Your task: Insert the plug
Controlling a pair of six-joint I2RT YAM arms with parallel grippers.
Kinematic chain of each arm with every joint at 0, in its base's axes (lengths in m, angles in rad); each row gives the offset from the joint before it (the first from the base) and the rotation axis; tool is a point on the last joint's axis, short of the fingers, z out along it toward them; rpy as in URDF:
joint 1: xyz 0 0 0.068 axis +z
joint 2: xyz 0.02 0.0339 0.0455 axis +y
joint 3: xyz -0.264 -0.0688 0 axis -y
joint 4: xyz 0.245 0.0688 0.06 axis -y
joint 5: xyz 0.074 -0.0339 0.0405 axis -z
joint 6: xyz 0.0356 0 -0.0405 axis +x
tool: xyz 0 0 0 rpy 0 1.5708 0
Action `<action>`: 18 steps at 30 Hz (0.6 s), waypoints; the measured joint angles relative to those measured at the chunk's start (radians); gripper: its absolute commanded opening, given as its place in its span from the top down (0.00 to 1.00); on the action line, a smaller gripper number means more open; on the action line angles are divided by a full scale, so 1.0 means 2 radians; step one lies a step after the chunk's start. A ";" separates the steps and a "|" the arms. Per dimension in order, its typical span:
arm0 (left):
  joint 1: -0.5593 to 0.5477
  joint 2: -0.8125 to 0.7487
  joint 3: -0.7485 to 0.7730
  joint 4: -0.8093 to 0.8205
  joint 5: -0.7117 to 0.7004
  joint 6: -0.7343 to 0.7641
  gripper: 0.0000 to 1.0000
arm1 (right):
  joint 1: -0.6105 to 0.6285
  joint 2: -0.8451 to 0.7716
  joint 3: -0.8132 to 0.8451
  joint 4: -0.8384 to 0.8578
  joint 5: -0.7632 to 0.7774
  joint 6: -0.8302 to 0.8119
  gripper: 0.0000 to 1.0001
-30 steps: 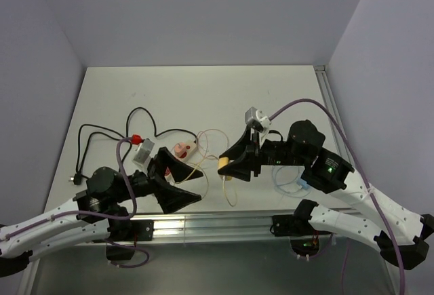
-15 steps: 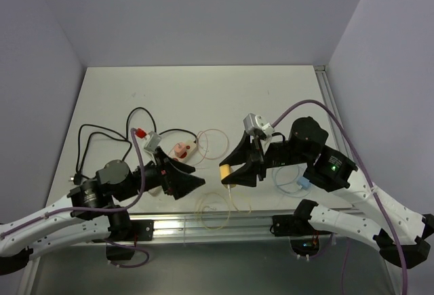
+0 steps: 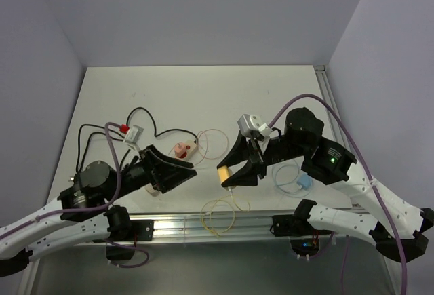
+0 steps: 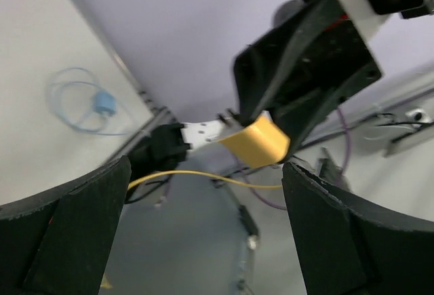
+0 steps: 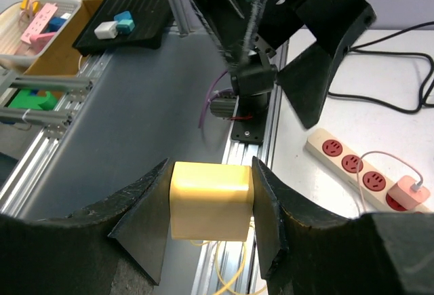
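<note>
My right gripper [image 3: 227, 173] is shut on a yellow plug [image 3: 222, 174] and holds it above the table's near edge. In the right wrist view the yellow plug [image 5: 210, 200] sits squarely between the fingers, over the aluminium rail. Its thin yellow cable [image 3: 220, 213] loops down over the rail. The white power strip [image 5: 342, 165] with red sockets lies on the table, a pink plug [image 5: 410, 190] in its far end. In the top view my left arm hides most of the strip; the pink plug [image 3: 181, 150] shows. My left gripper [image 3: 182, 173] is open and empty, facing the yellow plug [image 4: 256, 139].
A blue plug with a coiled pale cable [image 3: 304, 183] lies at the right. A black cable [image 3: 102, 132] winds over the left of the table. The aluminium rail [image 3: 258, 222] runs along the near edge. Trays of parts [image 5: 122, 20] stand off the table.
My left gripper has moved a little farther from the near edge, turning toward the right gripper. The right gripper has shifted slightly toward the near edge with the yellow plug; its cable now hangs over the rail.
</note>
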 measured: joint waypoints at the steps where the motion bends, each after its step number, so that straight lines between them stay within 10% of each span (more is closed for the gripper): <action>1: 0.000 0.013 0.000 0.019 0.014 -0.011 0.01 | 0.000 0.002 0.000 0.000 -0.003 -0.001 1.00; 18: 0.009 0.144 -0.056 0.257 0.130 -0.153 0.04 | 0.000 0.009 0.000 0.017 -0.006 0.000 1.00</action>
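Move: The yellow plug, already held in my right hand's fingertips, is about 11 cm to the right of my open left hand, level with it fore and aft and some 2 cm higher. The middle of the power strip lies roughly 15 cm ahead of my left hand, 5 cm to its left and 33 cm below; the pink plug in the strip's far end is about 22 cm ahead and 2 cm to the left. For my right hand the yellow plug sits right between the pads. I reach my left hand quickly to the right, about 7 cm and a little back, towards the yellow plug, bringing its wide-open fingers up around it. The reach is mostly done halfway through; then I hardly travel and finish turning the wrist, clockwise about 15 degrees overall with some roll. My right hand stays in place and keeps its grip on the plug. ##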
